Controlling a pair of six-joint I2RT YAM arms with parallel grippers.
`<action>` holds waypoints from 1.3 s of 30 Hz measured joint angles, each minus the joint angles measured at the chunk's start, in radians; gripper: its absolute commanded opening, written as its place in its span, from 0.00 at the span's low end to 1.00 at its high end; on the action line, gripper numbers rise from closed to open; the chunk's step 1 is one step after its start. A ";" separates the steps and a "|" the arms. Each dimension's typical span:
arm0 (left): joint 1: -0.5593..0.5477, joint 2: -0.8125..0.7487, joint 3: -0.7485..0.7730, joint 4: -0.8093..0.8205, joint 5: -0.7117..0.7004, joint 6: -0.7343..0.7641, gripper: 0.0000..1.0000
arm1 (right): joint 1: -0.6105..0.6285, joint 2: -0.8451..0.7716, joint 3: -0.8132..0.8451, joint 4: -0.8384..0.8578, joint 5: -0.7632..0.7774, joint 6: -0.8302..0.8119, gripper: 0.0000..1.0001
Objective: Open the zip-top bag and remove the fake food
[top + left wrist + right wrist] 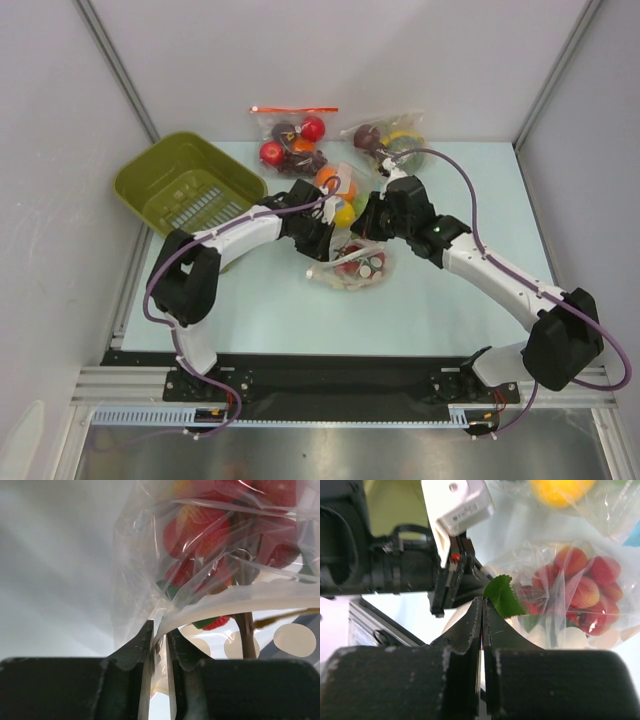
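The zip-top bag [360,264] lies mid-table, clear plastic with whitish round dots. It holds the fake food [356,262], small red strawberry-like pieces with some green. My left gripper [322,236] is at its left top edge and my right gripper [366,234] at its upper edge. In the left wrist view the gripper [159,630] is shut on the bag's whitish rim [235,602], with the red pieces [200,535] just beyond. In the right wrist view the gripper [483,605] is shut at a green leaf [503,596]; the strawberries [585,592] lie to the right.
An olive-green basket [150,180] stands at the far left. A clear bag with a red zip strip [293,140] and another fruit bag [392,138] lie at the back. A bag of orange and yellow balls [340,192] sits just behind the grippers.
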 measured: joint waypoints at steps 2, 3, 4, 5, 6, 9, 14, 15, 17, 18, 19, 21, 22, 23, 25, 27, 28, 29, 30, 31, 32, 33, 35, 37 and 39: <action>-0.004 0.008 0.001 0.006 -0.008 -0.001 0.16 | 0.010 0.003 -0.009 -0.003 -0.007 -0.026 0.00; -0.008 0.013 0.002 0.007 -0.012 0.000 0.16 | 0.019 0.006 -0.009 -0.003 -0.009 -0.042 0.00; -0.013 0.018 0.004 0.007 -0.015 0.000 0.16 | 0.031 0.009 -0.009 -0.002 -0.011 -0.054 0.02; -0.018 0.022 0.005 0.008 -0.016 0.000 0.16 | 0.047 0.013 -0.008 -0.003 -0.013 -0.072 0.05; -0.022 0.023 0.005 0.008 -0.016 0.000 0.16 | 0.066 0.019 -0.004 -0.003 -0.014 -0.089 0.11; -0.034 0.024 0.005 0.008 -0.018 0.000 0.16 | 0.116 0.042 0.010 -0.010 -0.014 -0.138 0.25; -0.034 0.024 0.005 0.006 -0.023 -0.006 0.16 | 0.150 0.091 0.038 -0.020 0.012 -0.203 0.44; -0.034 0.024 0.005 0.004 -0.024 -0.009 0.16 | 0.151 0.100 0.043 -0.022 0.021 -0.214 0.49; -0.031 0.024 0.005 0.003 -0.024 -0.013 0.17 | 0.157 0.117 0.050 -0.027 0.043 -0.244 0.52; -0.031 0.024 0.005 0.003 -0.024 -0.014 0.17 | 0.159 0.122 0.050 -0.030 0.053 -0.259 0.55; -0.031 0.024 0.005 0.003 -0.025 -0.018 0.17 | 0.162 0.128 0.050 -0.036 0.062 -0.274 0.56; -0.030 0.024 0.005 0.001 -0.025 -0.022 0.18 | 0.167 0.136 0.050 -0.039 0.079 -0.303 0.56; -0.029 0.024 0.005 -0.001 -0.025 -0.027 0.18 | 0.168 0.139 0.050 -0.039 0.085 -0.316 0.56; -0.028 0.024 0.005 -0.001 -0.024 -0.028 0.18 | 0.170 0.142 0.050 -0.039 0.093 -0.329 0.57; -0.026 0.024 0.005 -0.002 -0.023 -0.034 0.19 | 0.175 0.149 0.050 -0.039 0.109 -0.352 0.57; -0.024 0.024 0.005 -0.002 -0.021 -0.037 0.20 | 0.185 0.155 0.050 -0.039 0.128 -0.373 0.57; -0.024 0.024 0.005 -0.002 -0.018 -0.037 0.20 | 0.189 0.157 0.049 -0.039 0.136 -0.385 0.57; -0.024 0.024 0.005 -0.002 -0.014 -0.037 0.20 | 0.193 0.158 0.047 -0.039 0.143 -0.392 0.57; -0.024 0.024 0.005 -0.002 -0.013 -0.037 0.20 | 0.198 0.158 0.045 -0.039 0.150 -0.399 0.57; -0.023 0.024 0.005 -0.002 -0.012 -0.037 0.20 | 0.201 0.160 0.042 -0.039 0.155 -0.406 0.57; -0.023 0.024 0.005 -0.002 -0.011 -0.037 0.20 | 0.206 0.161 0.038 -0.037 0.159 -0.413 0.57; -0.023 0.024 0.005 -0.002 -0.011 -0.037 0.20 | 0.210 0.163 0.034 -0.035 0.162 -0.418 0.57; -0.023 0.024 0.005 -0.003 -0.008 -0.037 0.20 | 0.220 0.168 0.024 -0.031 0.164 -0.433 0.57; -0.022 0.024 0.005 -0.003 -0.003 -0.037 0.20 | 0.230 0.174 0.014 -0.028 0.166 -0.444 0.57; -0.020 0.024 0.005 -0.006 0.010 -0.037 0.20 | 0.238 0.182 0.008 -0.020 0.179 -0.449 0.57</action>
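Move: The stem of the red fruit bunch stands in the open bag, about 3 cm back, 3 cm left and some 11 cm below the right hand. The bunch's middle is roughly 1 cm back, 2 cm right and 13 cm below that hand, and the yellow fruit in the next bag about 10 cm ahead, 3 cm left and 14 cm below it. From the left hand, which already pinches the bag edge, the stem is some 4 cm right, 1 cm back and 1 cm lower. Swing the shut right gripper back and to the left, about 5 cm, opening it to just over half as it goes and letting the green leaf at its tips go; then sink it, some 8 cm in all, towards the stem at the bag's mouth beside the left gripper. Meanwhile turn it counter-clockwise and roll its left side down, some 35 degrees altogether. Keep the left fingers pinched on the bag edge, nearly still. ##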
